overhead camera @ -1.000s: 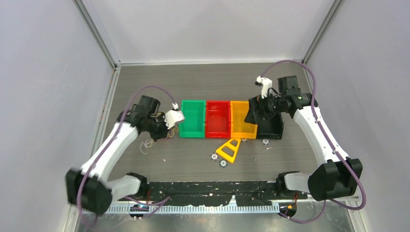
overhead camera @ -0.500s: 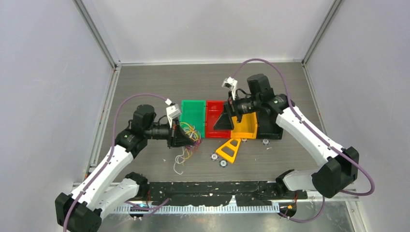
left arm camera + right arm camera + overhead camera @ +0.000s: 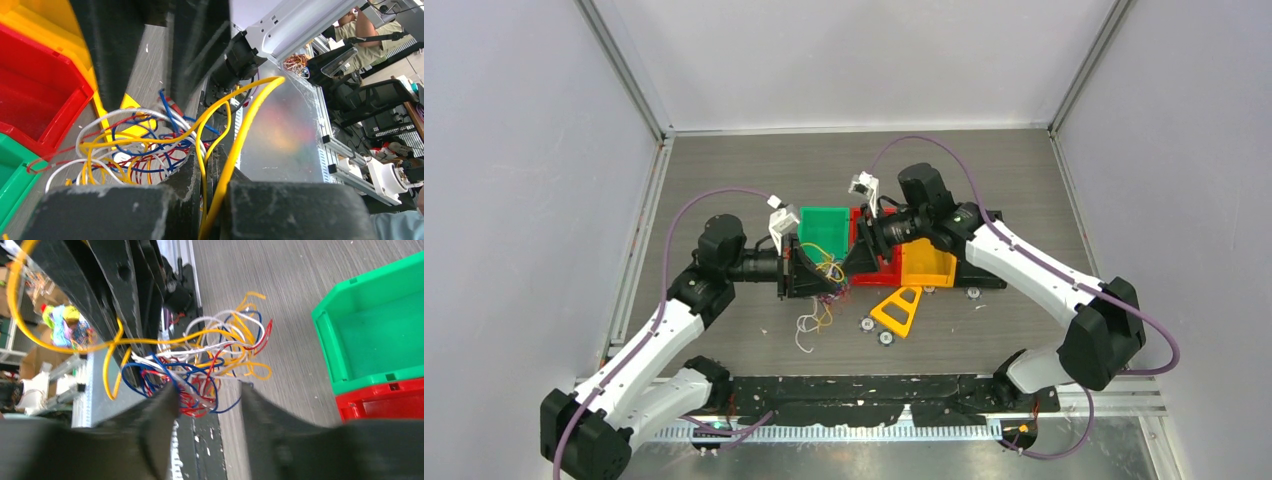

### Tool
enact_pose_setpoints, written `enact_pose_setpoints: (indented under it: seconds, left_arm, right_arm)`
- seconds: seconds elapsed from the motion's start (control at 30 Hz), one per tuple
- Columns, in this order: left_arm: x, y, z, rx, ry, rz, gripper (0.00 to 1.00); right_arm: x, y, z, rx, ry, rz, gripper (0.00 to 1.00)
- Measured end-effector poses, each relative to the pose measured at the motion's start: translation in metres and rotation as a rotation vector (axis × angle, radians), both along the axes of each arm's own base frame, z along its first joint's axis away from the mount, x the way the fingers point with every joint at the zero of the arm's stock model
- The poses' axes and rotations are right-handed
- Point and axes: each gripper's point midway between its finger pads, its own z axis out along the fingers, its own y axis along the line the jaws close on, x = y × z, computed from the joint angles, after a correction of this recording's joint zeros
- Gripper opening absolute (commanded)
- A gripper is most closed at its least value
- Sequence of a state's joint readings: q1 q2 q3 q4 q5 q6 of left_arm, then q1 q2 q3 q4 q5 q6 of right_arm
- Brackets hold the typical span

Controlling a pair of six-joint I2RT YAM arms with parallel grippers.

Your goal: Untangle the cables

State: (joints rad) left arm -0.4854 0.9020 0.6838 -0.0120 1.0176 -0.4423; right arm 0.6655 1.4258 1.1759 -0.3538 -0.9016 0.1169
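Note:
The cables (image 3: pixel 826 277) are a tangle of yellow, white, red and blue wires hanging in front of the green bin, with loose ends trailing to the floor (image 3: pixel 808 326). My left gripper (image 3: pixel 812 276) is shut on a yellow cable (image 3: pixel 240 135), which runs between its jaws (image 3: pixel 215 167). The rest of the tangle (image 3: pixel 130 145) hangs just beyond the fingers. My right gripper (image 3: pixel 856 256) has come in from the right. In the right wrist view its fingers (image 3: pixel 160 405) stand apart, and the tangle's lower red and blue loops (image 3: pixel 205 390) lie between the tips.
A green bin (image 3: pixel 836 222), a red bin (image 3: pixel 879 268), an orange bin (image 3: pixel 932 268) and a black bin (image 3: pixel 989 275) stand in a row. A yellow triangular piece (image 3: pixel 898 310) and small round parts (image 3: pixel 866 324) lie in front. A black strip runs along the near edge (image 3: pixel 864 385).
The left gripper lifted the tangle and carried it right, toward the green bin. The right arm swung left from the black bin to the tangle, and its jaws narrowed.

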Motion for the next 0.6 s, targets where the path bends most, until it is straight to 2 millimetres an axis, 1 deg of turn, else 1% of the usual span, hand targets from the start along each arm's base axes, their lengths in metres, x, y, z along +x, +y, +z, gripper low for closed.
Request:
enact_pose_setpoints:
  seconds: [0.03,0.07,0.13,0.2,0.3,0.33,0.37,0.43,0.47,0.5,0.53,0.6]
  left_arm:
    - [0.0,0.0,0.0,0.0,0.001,-0.002,0.0]
    - [0.0,0.0,0.0,0.0,0.001,-0.003,0.0]
    - [-0.001,0.0,-0.001,0.003,0.002,-0.003,0.01]
    - [-0.002,0.003,-0.004,0.026,0.008,-0.001,0.02]
    - [-0.003,0.01,-0.006,0.088,-0.017,0.001,0.01]
    - [-0.007,0.014,-0.005,0.113,-0.027,-0.01,0.0]
    - [-0.013,0.019,-0.004,0.136,-0.044,-0.029,0.0]
    - [-0.022,0.031,-0.004,0.184,-0.089,-0.05,0.0]
    - [-0.024,0.037,-0.004,0.209,-0.107,-0.052,0.0]
    - [-0.025,0.045,-0.004,0.239,-0.129,-0.051,0.0]
    - [-0.025,0.053,-0.006,0.269,-0.147,-0.044,0.0]
    - [-0.023,0.065,-0.015,0.337,-0.164,-0.033,0.0]
  right_arm:
    - [0.001,0.001,0.001,0.008,-0.009,-0.001,0.15]
    - [0.003,0.002,0.003,0.016,-0.015,-0.005,0.08]
    - [0.007,0.004,0.004,0.016,-0.029,-0.02,0.06]
    - [0.009,0.003,-0.001,-0.007,-0.041,-0.042,0.05]
    - [0.017,-0.005,-0.008,-0.058,-0.065,-0.099,0.05]
    - [0.025,-0.012,-0.01,-0.075,-0.087,-0.133,0.06]
    - [0.036,-0.023,-0.012,-0.098,-0.106,-0.188,0.05]
    - [0.06,-0.052,-0.019,-0.143,-0.129,-0.301,0.05]
    - [0.066,-0.062,-0.022,-0.16,-0.134,-0.333,0.06]
    - [0.073,-0.077,-0.026,-0.184,-0.139,-0.375,0.05]
    - [0.076,-0.09,-0.029,-0.203,-0.143,-0.406,0.05]
    - [0.072,-0.106,-0.034,-0.232,-0.151,-0.427,0.05]
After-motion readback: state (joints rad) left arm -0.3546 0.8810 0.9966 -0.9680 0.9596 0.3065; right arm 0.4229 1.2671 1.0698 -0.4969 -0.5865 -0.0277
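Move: Just beyond the right hand's half-open fingers hangs the cable tangle, its red and blue strands nearest, its middle roughly 3 cm to the left, 1 cm back and 4 cm below; from the left hand, which already grips yellow and white cable, that is about 3 cm ahead, 3 cm right and 5 cm down. On the table some 20 cm below the right hand, the red bin lies about 7 cm ahead and 5 cm right, the green bin 7 cm ahead and 7 cm left. Shutting on the red and blue strands, the right hand pinches them, then pulls away to its right about 10 cm and forward some 7, sinking a little, over the bins, fingers swinging clockwise and dipping. The left hand keeps its grip on the yellow and white cable and draws the other way, about 6 cm left and slightly back, its fingertips tipping down some 20 degrees. ##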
